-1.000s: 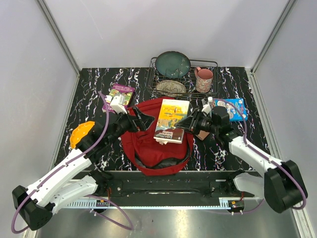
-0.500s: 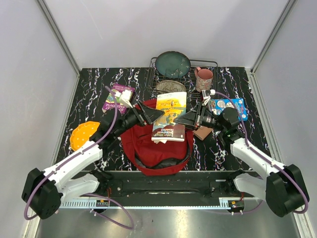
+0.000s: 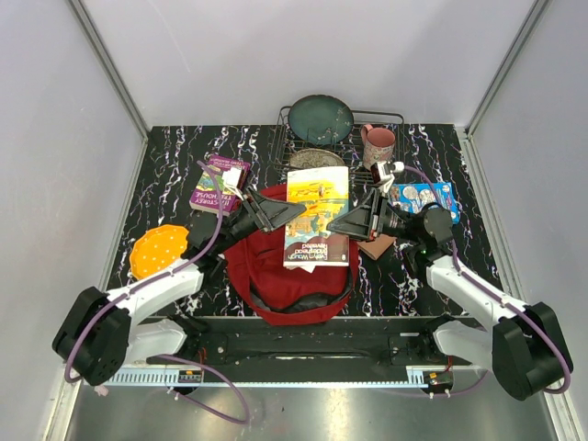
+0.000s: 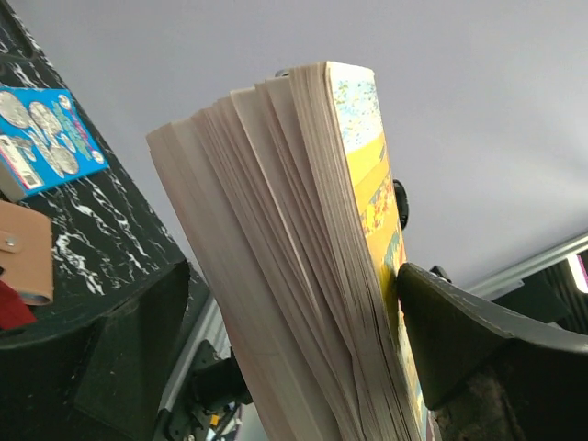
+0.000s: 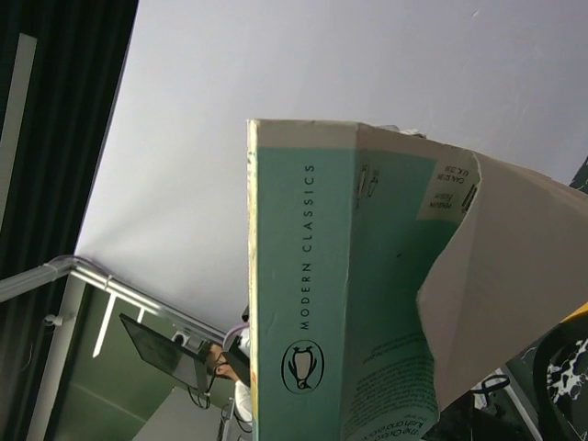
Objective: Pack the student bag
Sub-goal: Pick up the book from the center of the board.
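The student bag point(image 3: 276, 276), a red backpack, lies flat at the table's near middle. Above it a thick paperback book point(image 3: 317, 216) with a yellow cover is held up and tilted. My right gripper point(image 3: 354, 223) is shut on the book's right edge; in the right wrist view the teal spine and back cover point(image 5: 340, 303) fill the frame and hide the fingers. My left gripper point(image 3: 280, 213) straddles the book's left edge with jaws wide. In the left wrist view one finger point(image 4: 478, 340) touches the cover of the book point(image 4: 303, 257), and the other finger point(image 4: 101, 349) stands apart from the pages.
A purple book point(image 3: 219, 184) and an orange disc point(image 3: 158, 250) lie at the left. At the back a wire rack point(image 3: 395, 118) holds a teal plate point(image 3: 320, 119), a patterned plate point(image 3: 317, 158) and a pink mug point(image 3: 378, 145). A blue package point(image 3: 424, 199) and brown wallet point(image 3: 377, 246) lie to the right.
The book has risen off the bag and tipped up toward the back. Both grippers rose with it, and the left arm swung inward to the book's left edge.
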`<state>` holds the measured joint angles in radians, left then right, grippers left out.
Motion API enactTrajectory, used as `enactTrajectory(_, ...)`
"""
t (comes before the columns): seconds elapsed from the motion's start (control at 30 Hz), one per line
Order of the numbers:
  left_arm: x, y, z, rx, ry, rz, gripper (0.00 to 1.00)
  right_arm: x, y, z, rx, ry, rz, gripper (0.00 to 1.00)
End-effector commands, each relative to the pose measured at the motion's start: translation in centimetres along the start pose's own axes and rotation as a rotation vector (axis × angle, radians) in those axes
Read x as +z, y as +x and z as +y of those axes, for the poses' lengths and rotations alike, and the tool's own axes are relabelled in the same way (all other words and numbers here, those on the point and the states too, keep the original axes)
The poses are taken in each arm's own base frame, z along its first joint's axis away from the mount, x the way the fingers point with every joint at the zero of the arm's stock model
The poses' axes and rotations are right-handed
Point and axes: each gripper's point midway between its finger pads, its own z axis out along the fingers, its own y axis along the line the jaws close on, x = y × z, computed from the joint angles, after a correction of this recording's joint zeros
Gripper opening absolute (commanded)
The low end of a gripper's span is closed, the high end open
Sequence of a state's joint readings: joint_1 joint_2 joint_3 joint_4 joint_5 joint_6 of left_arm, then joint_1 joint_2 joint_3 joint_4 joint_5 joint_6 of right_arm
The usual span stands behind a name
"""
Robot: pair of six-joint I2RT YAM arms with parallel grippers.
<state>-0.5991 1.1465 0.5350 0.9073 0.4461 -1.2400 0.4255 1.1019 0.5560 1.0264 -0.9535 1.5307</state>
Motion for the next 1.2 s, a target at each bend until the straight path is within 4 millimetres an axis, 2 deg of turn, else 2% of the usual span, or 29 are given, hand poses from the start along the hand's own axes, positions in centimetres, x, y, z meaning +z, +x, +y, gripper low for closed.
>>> enactTrajectory(0.0, -0.5, 0.3, -2.2, -0.034, 0.127, 0.019, 0.99, 0.4, -0.5, 5.3, -0.206, -0.169, -0.008, 0.0)
enactTrajectory(0.07, -0.5, 0.5, -2.2, -0.041, 0.135, 0.028, 0.99, 0.6, -0.7, 4.7, -0.195, -0.158, 0.0, 0.0)
enactTrajectory(0.17, -0.2, 0.6, -3.8, -0.027, 0.207, 0.059, 0.99, 0.6, -0.7, 3.8, -0.177, -0.149, 0.004, 0.0)
enactTrajectory(0.2, -0.2, 0.5, -4.3, -0.024, 0.228, 0.062, 0.95, 0.6, -0.6, 3.6, -0.17, -0.145, 0.005, 0.0)
enactTrajectory(0.27, -0.2, 0.4, -4.6, -0.021, 0.239, 0.06, 0.81, 0.6, -0.7, 2.8, -0.159, -0.128, 0.003, 0.0)
enactTrajectory(0.33, -0.2, 0.3, -4.4, -0.022, 0.225, 0.053, 0.74, 0.5, -0.5, 1.9, -0.152, -0.1, -0.001, 0.0)
enactTrajectory(0.37, -0.3, 0.4, -4.3, -0.005, 0.219, 0.051, 0.63, 0.4, -0.5, 1.8, -0.154, -0.091, -0.012, 0.0)
enactTrajectory(0.43, -0.3, 0.4, -3.5, -0.005, 0.173, 0.05, 0.52, 0.4, -0.5, 0.6, -0.147, -0.041, -0.017, 0.0)
enactTrajectory(0.47, -0.5, 0.3, -3.8, 0.023, 0.171, 0.04, 0.41, 0.3, -0.5, 0.6, -0.157, -0.028, -0.023, 0.0)
enactTrajectory(0.5, -0.6, 0.4, -2.9, 0.015, 0.121, 0.043, 0.36, 0.2, -0.6, -0.5, -0.118, 0.021, -0.027, 0.0)
enactTrajectory(0.57, -0.8, 0.0, -3.2, 0.07, 0.096, 0.018, 0.28, 0.1, -0.7, -0.9, -0.161, 0.06, -0.039, 0.02)
enactTrajectory(0.6, -0.9, 0.0, -2.0, 0.061, 0.026, 0.026, 0.18, 0.0, -0.7, -2.3, -0.107, 0.127, -0.039, 0.03)
enactTrajectory(0.67, -1.2, -0.9, -2.2, 0.132, -0.027, -0.012, 0.06, -0.1, -1.0, -2.8, -0.151, 0.174, -0.05, 0.06)
enactTrajectory(0.7, -1.5, -0.6, -0.8, 0.123, -0.108, 0.004, 0.0, -0.3, -0.9, -3.6, -0.118, 0.217, -0.051, 0.09)
enactTrajectory(0.77, -1.8, -2.2, -1.5, 0.173, -0.144, -0.058, 0.0, -0.2, -1.5, -3.8, -0.131, 0.252, -0.069, 0.25)
enactTrajectory(0.8, -2.1, -2.3, -0.9, 0.168, -0.186, -0.065, 0.0, -0.3, -1.6, -4.2, -0.114, 0.271, -0.074, 0.35)
enactTrajectory(0.87, -2.4, -3.7, -1.0, 0.17, -0.229, -0.141, 0.0, -0.3, -2.1, -4.3, -0.103, 0.285, -0.105, 0.6)
enactTrajectory(0.93, -2.9, -5.0, -0.4, 0.154, -0.274, -0.22, 0.0, -0.5, -2.2, -4.7, -0.08, 0.308, -0.134, 0.75)
enactTrajectory(0.97, -3.1, -5.4, -0.5, 0.131, -0.279, -0.25, 0.0, -1.0, -2.5, -5.9, -0.043, 0.374, -0.176, 0.83)
enactTrajectory(1.03, -3.5, -6.6, -0.2, 0.115, -0.3, -0.324, 0.0, -2.1, -2.6, -6.6, -0.041, 0.454, -0.244, 0.89)
enactTrajectory(1.07, -3.8, -6.8, -0.3, 0.1, -0.299, -0.348, 0.0, -2.9, -2.9, -7.7, -0.018, 0.521, -0.301, 0.9)
enactTrajectory(1.17, -4.4, -8.0, -0.6, 0.078, -0.289, -0.433, 0.0, -4.2, -2.6, -8.0, 0.047, 0.525, -0.395, 0.92)
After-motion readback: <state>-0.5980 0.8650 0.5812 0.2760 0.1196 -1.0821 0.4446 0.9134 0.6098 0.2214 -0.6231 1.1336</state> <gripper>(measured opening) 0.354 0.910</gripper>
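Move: The raised book, its spine edge still pinched by the right hand, has its middle about 4 cm to the right hand's left and 1 cm ahead. From the open left hand it lies some 5 cm right and 1 cm back, about level. The red bag's middle is roughly 22 cm below the left hand and 3 cm ahead; the purple book is about 22 cm ahead, 20 cm left and 24 cm below. Left pinches the book's page edge and carries it about 5 cm left; right opens, sinking 6 cm. ##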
